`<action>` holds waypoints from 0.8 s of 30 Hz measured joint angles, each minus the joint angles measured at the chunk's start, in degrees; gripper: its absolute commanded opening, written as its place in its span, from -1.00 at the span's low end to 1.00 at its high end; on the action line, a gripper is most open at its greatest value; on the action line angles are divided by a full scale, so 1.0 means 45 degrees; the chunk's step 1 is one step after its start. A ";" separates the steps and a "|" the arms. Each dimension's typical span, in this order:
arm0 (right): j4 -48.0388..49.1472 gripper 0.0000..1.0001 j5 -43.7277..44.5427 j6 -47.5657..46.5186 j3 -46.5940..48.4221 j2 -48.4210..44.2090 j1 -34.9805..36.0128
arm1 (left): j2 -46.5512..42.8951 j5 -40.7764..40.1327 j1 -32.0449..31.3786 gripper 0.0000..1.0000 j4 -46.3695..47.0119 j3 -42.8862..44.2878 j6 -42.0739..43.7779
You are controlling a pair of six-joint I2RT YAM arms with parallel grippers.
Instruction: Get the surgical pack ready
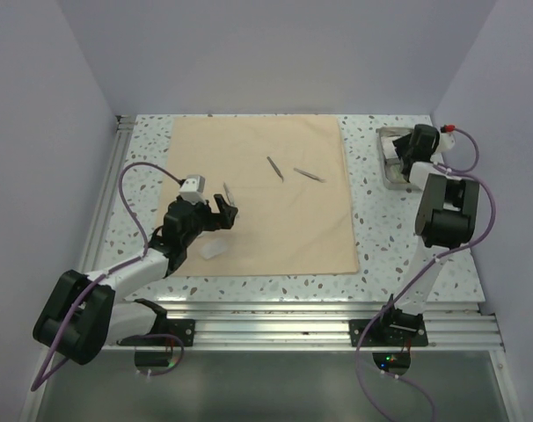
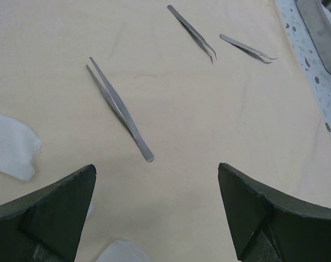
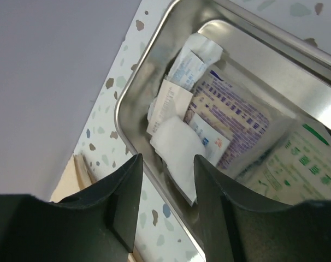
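The tan cloth (image 1: 262, 193) lies flat in the middle of the table. Three thin metal tweezers rest on it: one straight pair (image 2: 119, 106) close ahead of my left gripper (image 2: 156, 166), two curved pairs (image 2: 193, 33) (image 2: 246, 49) farther off. The left gripper stands wide open above the cloth (image 2: 209, 136) with nothing between its fingers. At the back right, my right gripper (image 3: 167, 161) hovers open over the steel tray (image 3: 124, 125). A white sachet (image 3: 179, 144) lies at the tray's rim just beyond its fingertips, with purple-printed (image 3: 236, 123) and green-printed (image 3: 302, 158) sachets beside it.
White gauze pieces (image 2: 10, 144) lie on the cloth left of the left gripper, one (image 1: 212, 251) near the cloth's front edge. The tray (image 1: 390, 163) sits on the speckled tabletop close to the right wall. An aluminium rail (image 1: 337, 330) runs along the near edge.
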 measured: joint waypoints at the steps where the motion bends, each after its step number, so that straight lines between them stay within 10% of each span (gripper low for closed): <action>1: -0.0010 -0.07 0.0049 -0.0015 -0.0355 -0.0267 0.0000 | 0.0000 0.0000 -0.0005 0.94 0.0005 0.0000 0.0005; 11: -0.1078 -0.09 -0.1229 -0.0670 -0.3356 -0.4964 0.0699 | -0.0287 -0.0350 -0.0083 0.96 -0.0257 0.0005 -0.0005; 24: -0.2982 -0.14 -0.3521 -0.2215 -0.5736 -0.6756 0.8437 | -0.0869 -0.1972 0.0160 0.98 -0.1321 0.0078 -0.0452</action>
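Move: The nearest gauze pad left on the drape lies about 57 cm to the right hand's left, 35 cm back and 7 cm lower. A second gauze lies 6 cm farther out and 3 cm left of that pad; the straight tweezers are 17 cm farther out and 4 cm right of it. The right-hand curved tweezers lie 29 cm left of the right hand and 8 cm back. From the left hand, the nearest gauze is some 8 cm back and 4 cm left. The nearest gauze pad draws the empty right hand, which leaves the tray by backing and rising about 8 cm, then sweeps fast left and back across the drape, ending some 35 cm left and 20 cm back. It sinks again on the way, turning about 55 degrees counter-clockwise, fingers staying half open, touching nothing. The left hand, still wide open, slides 3 cm left, turning slightly counter-clockwise. ##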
